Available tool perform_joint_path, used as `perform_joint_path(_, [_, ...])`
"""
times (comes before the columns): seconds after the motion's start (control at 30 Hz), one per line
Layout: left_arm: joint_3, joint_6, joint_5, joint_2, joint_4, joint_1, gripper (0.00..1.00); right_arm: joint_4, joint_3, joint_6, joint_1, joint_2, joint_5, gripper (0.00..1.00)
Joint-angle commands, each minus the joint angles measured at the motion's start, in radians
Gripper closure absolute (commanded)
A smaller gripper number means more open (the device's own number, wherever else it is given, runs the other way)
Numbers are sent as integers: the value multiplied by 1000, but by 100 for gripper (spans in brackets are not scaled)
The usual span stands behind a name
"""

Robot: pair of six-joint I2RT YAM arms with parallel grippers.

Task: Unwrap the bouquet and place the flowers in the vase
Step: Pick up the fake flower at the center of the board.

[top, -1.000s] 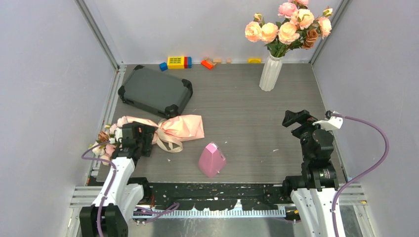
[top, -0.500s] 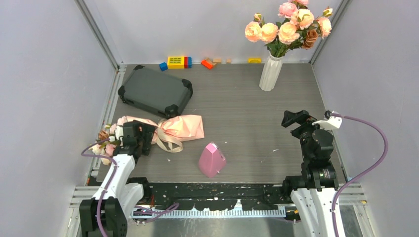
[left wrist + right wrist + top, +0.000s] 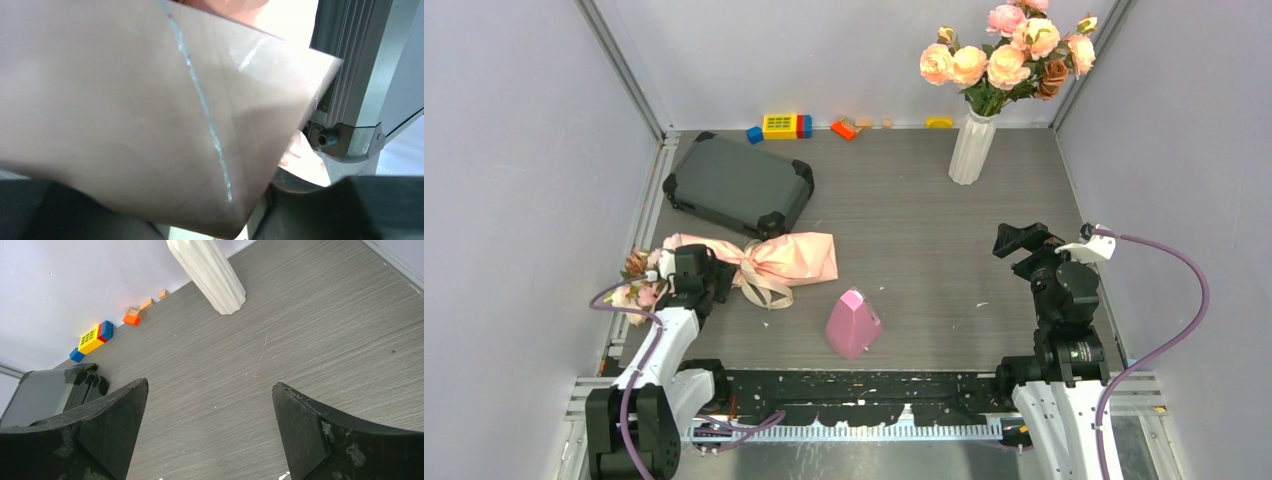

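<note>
The bouquet (image 3: 789,257), pale pink paper tied with a beige ribbon bow (image 3: 764,285), lies on its side at the table's left. Its flowers (image 3: 632,280) stick out past the left edge. My left gripper (image 3: 689,270) sits over the bundle just left of the bow. In the left wrist view the paper (image 3: 125,110) fills the gap between the dark fingers of that gripper (image 3: 190,210), touching both. The white ribbed vase (image 3: 971,150) stands at the back right. My right gripper (image 3: 1021,240) hovers open and empty over bare table, and its wrist view shows the gripper (image 3: 210,430) facing the vase (image 3: 210,275).
A dark grey case (image 3: 736,185) lies just behind the bouquet. A pink wedge (image 3: 853,323) stands near the front middle. Toy blocks (image 3: 784,125) line the back wall. Large peach roses (image 3: 1009,50) fill the vase. A metal frame rail (image 3: 345,75) runs close beside the left gripper.
My left gripper has narrowed onto the wrapped bundle and shifted slightly left. The flower heads have moved a little toward the back. The right arm has stayed still.
</note>
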State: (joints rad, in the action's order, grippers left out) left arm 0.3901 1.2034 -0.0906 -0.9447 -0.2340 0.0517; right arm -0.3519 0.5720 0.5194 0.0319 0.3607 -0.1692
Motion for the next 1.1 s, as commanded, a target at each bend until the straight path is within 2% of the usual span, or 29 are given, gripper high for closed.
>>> perform_joint_path(0.0, [-5,-39,-37,21,41,-2,58,55,2,4,5,12,11,0])
perform_joint_path(0.3, [1,-141,-91,196,-99,-2,99,54,5,1,5,16,15,0])
perform_joint_path(0.6, [41,-328,-94,492,-244,-3,100,48,18,-18,5,23,45,0])
perform_joint_path(0.77, [130,-457,-52,618,-285,-12,100,47,26,-26,4,39,55,0])
perform_joint_path(0.9, [201,-563,52,595,-203,-18,100,55,28,-31,4,54,71,0])
perform_joint_path(1.07, [341,-665,269,427,-142,-19,100,67,28,-34,4,64,95,0])
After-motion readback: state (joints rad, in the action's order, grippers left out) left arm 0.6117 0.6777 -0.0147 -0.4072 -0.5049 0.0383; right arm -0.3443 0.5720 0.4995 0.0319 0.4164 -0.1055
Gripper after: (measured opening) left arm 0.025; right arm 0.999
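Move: The left hand is already down around the pink wrapping, with the bouquet's middle about 2 cm to its right, level fore and aft and some 1 cm below. The flower heads lie about 12 cm to its left and 2 cm back. The grey case is roughly 14 cm ahead and 3 cm right, the pink box about 22 cm right and 8 cm back. From the right hand the bouquet is some 50 cm left, about 2 cm ahead and 20 cm below. Up by about 16 cm, slowly at first and then fast, goes the left hand once its half-closed fingers have shut on the wrapping between flower heads and ribbon. It draws back some 5 cm on the way. The fingers keep their pinch as they tip up about 25 degrees from their downward slant, the hand's left side rising and the wrist turning clockwise. ##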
